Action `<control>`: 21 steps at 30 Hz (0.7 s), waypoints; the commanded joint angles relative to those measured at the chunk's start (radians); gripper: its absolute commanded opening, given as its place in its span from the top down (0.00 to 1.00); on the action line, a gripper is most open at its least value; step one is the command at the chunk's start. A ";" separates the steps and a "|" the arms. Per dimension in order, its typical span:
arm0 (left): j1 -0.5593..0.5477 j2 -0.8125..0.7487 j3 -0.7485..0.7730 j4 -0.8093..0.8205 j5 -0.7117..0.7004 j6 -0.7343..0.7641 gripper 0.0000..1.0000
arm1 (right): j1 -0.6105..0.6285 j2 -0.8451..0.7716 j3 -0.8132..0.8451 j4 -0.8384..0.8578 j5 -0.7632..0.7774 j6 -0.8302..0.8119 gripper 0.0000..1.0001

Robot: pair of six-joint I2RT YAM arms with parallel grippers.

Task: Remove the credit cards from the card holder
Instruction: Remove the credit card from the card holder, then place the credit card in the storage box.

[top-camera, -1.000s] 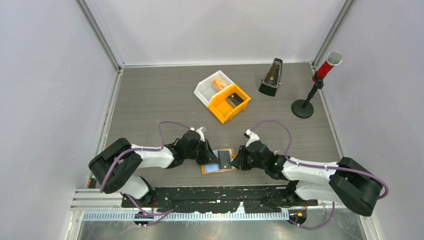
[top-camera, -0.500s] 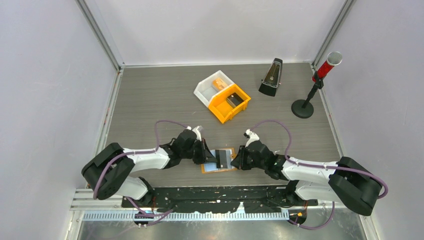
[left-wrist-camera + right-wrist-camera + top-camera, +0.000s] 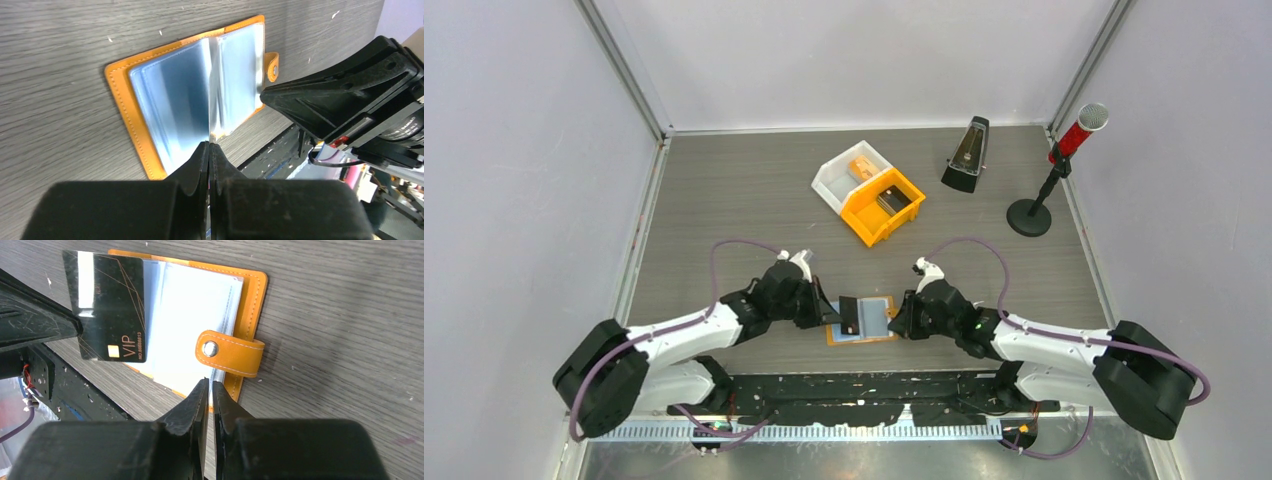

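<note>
The orange card holder (image 3: pixel 871 334) lies open near the front edge, its pale blue and clear sleeves facing up; it also shows in the left wrist view (image 3: pixel 150 100) and the right wrist view (image 3: pixel 200 315). My left gripper (image 3: pixel 832 313) is shut on a black credit card (image 3: pixel 849 314), which sticks out over the holder's left half. The card reads "VIP" in the right wrist view (image 3: pixel 107 310) and is seen edge-on in the left wrist view (image 3: pixel 209 90). My right gripper (image 3: pixel 902 318) is shut on the holder's right edge, beside the snap tab (image 3: pixel 230 354).
An orange bin (image 3: pixel 884 208) holding a dark flat item and a white bin (image 3: pixel 849 172) holding an orange block stand mid-table. A metronome (image 3: pixel 965 155) and a red microphone on a stand (image 3: pixel 1054 170) are at the back right. A black rail (image 3: pixel 854 385) runs along the front.
My left gripper has drawn back to the left with the black card, sliding it out across the holder. The right gripper has stayed on the holder's right edge.
</note>
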 commanded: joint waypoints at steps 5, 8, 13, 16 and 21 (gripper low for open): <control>0.006 -0.180 0.072 -0.211 -0.103 0.104 1.00 | -0.001 -0.091 0.128 -0.132 -0.035 -0.138 0.80; 0.006 -0.223 0.087 -0.231 -0.054 0.138 1.00 | -0.001 -0.120 0.162 -0.168 -0.071 -0.211 0.76; 0.006 -0.269 0.080 -0.198 0.103 0.218 1.00 | 0.000 -0.161 0.265 -0.253 -0.146 -0.344 0.68; 0.006 -0.275 0.066 -0.147 0.246 0.235 1.00 | -0.001 -0.204 0.264 -0.244 -0.179 -0.387 0.63; 0.005 -0.252 0.076 -0.134 0.381 0.263 1.00 | -0.001 -0.241 0.289 -0.230 -0.350 -0.463 0.57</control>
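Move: The left hand already has the black credit card pinched by its left long edge. The card's middle is about 1 cm ahead of the fingertips, 2 cm to the right and 2 cm below, with the open card holder's middle some 4 cm right and 5 cm down. From the right hand, the card lies roughly 9 cm left, 1 cm ahead and 2 cm higher; the holder's middle is 6 cm left and 1 cm ahead, its clasp 2 cm ahead and 1 cm right, both slightly below. Up go both hands from the card holder. The left keeps its pinch on the card and rises about 6 cm, swinging back some 4 cm in the later half while turning clockwise. The right climbs faster, about 11 cm, easing left towards the card; its fingers open partway, tip upward and swing some 20 degrees counter-clockwise. ##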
